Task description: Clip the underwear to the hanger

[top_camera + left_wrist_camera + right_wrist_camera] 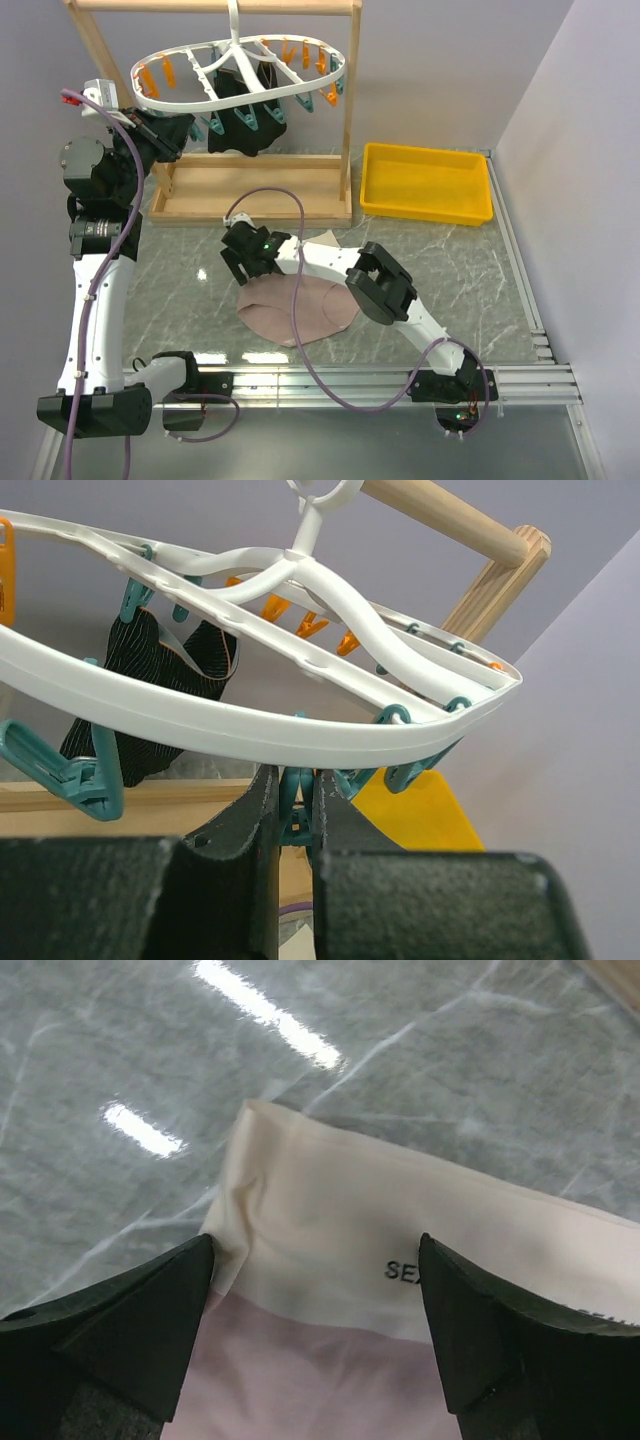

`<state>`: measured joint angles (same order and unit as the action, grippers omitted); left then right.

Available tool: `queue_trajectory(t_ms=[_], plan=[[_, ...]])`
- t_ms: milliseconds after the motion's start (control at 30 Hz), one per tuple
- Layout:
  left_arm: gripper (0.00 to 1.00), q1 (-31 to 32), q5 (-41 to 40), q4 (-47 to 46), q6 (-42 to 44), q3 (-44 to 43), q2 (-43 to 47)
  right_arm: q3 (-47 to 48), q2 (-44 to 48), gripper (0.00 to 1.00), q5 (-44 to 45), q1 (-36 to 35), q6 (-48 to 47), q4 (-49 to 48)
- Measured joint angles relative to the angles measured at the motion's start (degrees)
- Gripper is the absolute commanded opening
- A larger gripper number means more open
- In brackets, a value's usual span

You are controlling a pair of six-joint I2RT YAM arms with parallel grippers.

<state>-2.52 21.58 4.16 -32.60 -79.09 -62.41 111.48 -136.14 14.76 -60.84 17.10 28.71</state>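
Note:
The pink underwear [300,305] lies flat on the marble table, its beige waistband [400,1220] toward the rack. My right gripper [243,262] is open and low over the waistband's left corner; in the right wrist view [315,1290] its fingers straddle the fabric without pinching it. The white oval hanger [240,70] hangs from the wooden rack's top bar, with orange and teal clothespins. My left gripper [185,135] is raised to the hanger's near-left rim. In the left wrist view [297,785] it is shut on a teal clothespin [292,825] just under the ring [250,730].
A black garment [245,110] hangs clipped under the hanger and shows in the left wrist view [150,680]. The wooden rack's base [250,190] stands behind the underwear. A yellow tray [428,182] sits at the back right. A purple cable [295,300] crosses the underwear.

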Motion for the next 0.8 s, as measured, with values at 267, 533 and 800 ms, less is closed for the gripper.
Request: queue_trajectory(t_ms=[267,533,800], plan=[[0.0,0.0,0.0,0.0,0.0,0.0,0.0,-2.1,0.9,0.74,-3.5,2.8,0.4,-1.1],[0.0,0.0,0.0,0.0,0.0,0.0,0.0,-3.7,1.5,0.12,-3.7,3.1,1.0,-2.8],[0.01,0.0,0.2,0.0,0.0,0.0,0.0,-11.6,5.5,0.0,-5.2,3.6,-0.6,-10.1]])
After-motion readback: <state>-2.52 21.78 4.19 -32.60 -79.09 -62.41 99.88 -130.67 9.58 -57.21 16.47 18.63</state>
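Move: The left end of the underwear's waistband lies flat just under the open right fingers, about 1 cm ahead, 1 cm to the right and 2 cm down. The underwear's pink body is centred some 12 cm right and 4 cm back; the wooden base's middle is roughly 23 cm ahead and 1 cm right, both about 2 cm below. From the left hand, that waistband end is some 47 cm below, 3 cm back and 3 cm right. Slide the open right gripper about 2 cm to the right and forward, just above the table, then hold it almost still and shut the fingers fully, pinching the cream waistband near its left corner. Finish with a slight further drift right. Keep the left gripper still, its fingers closed on the teal clip under the hanger's rim. ##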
